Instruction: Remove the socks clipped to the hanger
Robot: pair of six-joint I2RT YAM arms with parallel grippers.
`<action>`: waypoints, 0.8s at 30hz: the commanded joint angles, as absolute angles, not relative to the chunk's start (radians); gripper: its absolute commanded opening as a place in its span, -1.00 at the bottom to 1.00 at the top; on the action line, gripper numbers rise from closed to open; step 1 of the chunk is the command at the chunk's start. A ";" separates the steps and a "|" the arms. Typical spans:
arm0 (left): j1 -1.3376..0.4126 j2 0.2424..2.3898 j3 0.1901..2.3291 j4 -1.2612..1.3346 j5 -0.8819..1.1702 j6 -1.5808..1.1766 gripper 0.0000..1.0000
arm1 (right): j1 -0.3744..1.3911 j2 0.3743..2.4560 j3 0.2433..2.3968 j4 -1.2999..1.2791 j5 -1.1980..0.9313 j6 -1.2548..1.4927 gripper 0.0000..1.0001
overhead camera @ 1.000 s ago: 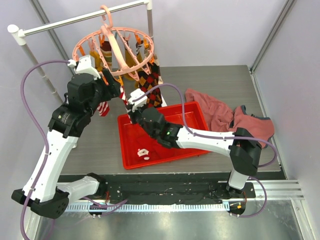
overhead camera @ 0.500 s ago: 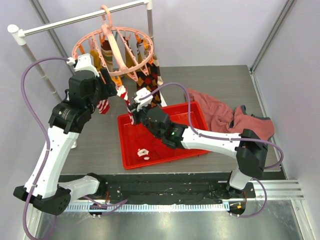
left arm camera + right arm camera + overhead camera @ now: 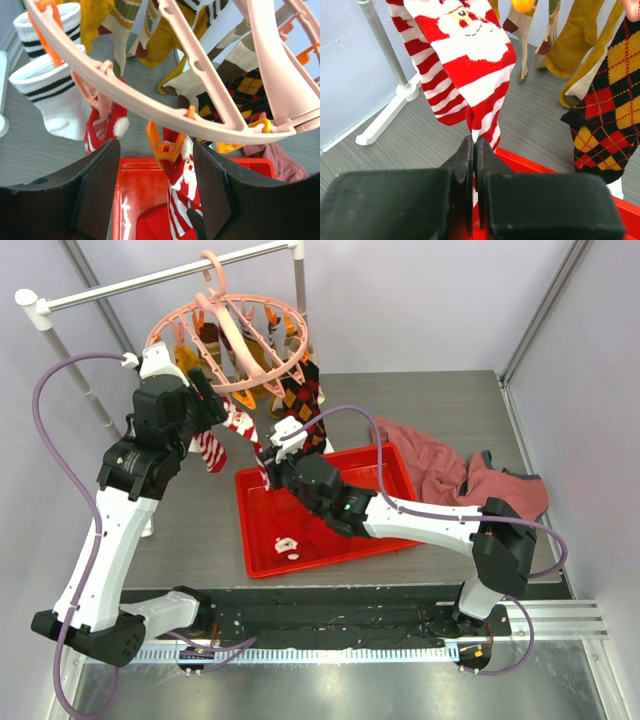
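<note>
The salmon-pink hanger [image 3: 236, 336] hangs from the rail with several socks clipped round its ring [image 3: 150, 106]. My left gripper [image 3: 154, 150] is open just under the ring, its fingers either side of an orange peg [image 3: 163, 146] with a gap on both sides. That peg holds a red-and-white striped Santa sock [image 3: 181, 196]. My right gripper [image 3: 473, 143] is shut on the lower tip of the same sock [image 3: 470, 55], over the red tray. Other clipped socks are white ones with dark bands [image 3: 55, 95], dark argyle [image 3: 610, 110] and mustard yellow [image 3: 580, 45].
A red tray [image 3: 330, 567] lies below the hanger with one sock [image 3: 288, 545] in it. A reddish-pink cloth [image 3: 450, 475] is heaped at its right. The white rail [image 3: 150, 280] and its foot [image 3: 390, 107] stand at the back left.
My left gripper has shifted sideways under the hanger ring and closed in a little around the orange peg. The hanger has tilted slightly. My right gripper stays shut on the striped sock.
</note>
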State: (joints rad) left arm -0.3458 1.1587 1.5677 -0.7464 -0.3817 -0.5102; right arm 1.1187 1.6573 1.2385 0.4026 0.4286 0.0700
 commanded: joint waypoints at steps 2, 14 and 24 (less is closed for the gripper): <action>-0.337 1.177 1.585 -0.647 -0.321 -0.508 0.28 | 1.115 1.588 1.239 0.448 0.420 0.089 -0.98; -0.336 1.187 1.545 -0.574 -0.325 -0.474 -0.32 | 1.112 1.563 1.220 0.451 0.420 0.091 -0.98; -0.337 1.190 1.539 -0.580 -0.305 -0.482 -0.99 | 1.108 1.517 1.189 0.416 0.422 0.127 -0.98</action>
State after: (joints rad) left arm -0.3416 1.1969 1.5383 -0.6258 -0.3134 -0.4889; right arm 1.1107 1.5883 1.1973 0.3954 0.4168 0.0921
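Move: About 3 cm ahead of the left hand and 2 cm to its right, nearly level, is the orange clip holding the Santa sock; the hanger rim runs some 3 cm above that clip. The other striped sock hangs about 5 cm to the left hand's left, 4 cm ahead and 6 cm lower; the argyle sock is roughly 13 cm to its right and 9 cm ahead, some 5 cm lower. From the right hand, the clip lies about 6 cm ahead, 6 cm left and 10 cm above. Easing the open left hand about 2 cm forward and nearly as far to the right, just under the hanger rim, brings its fingers around the orange clip, and they then shut fully there as the hand slows to a stop. The right hand, still pinching the lower part of the Santa sock between shut fingers, drifts some 2 cm to the right and up. ##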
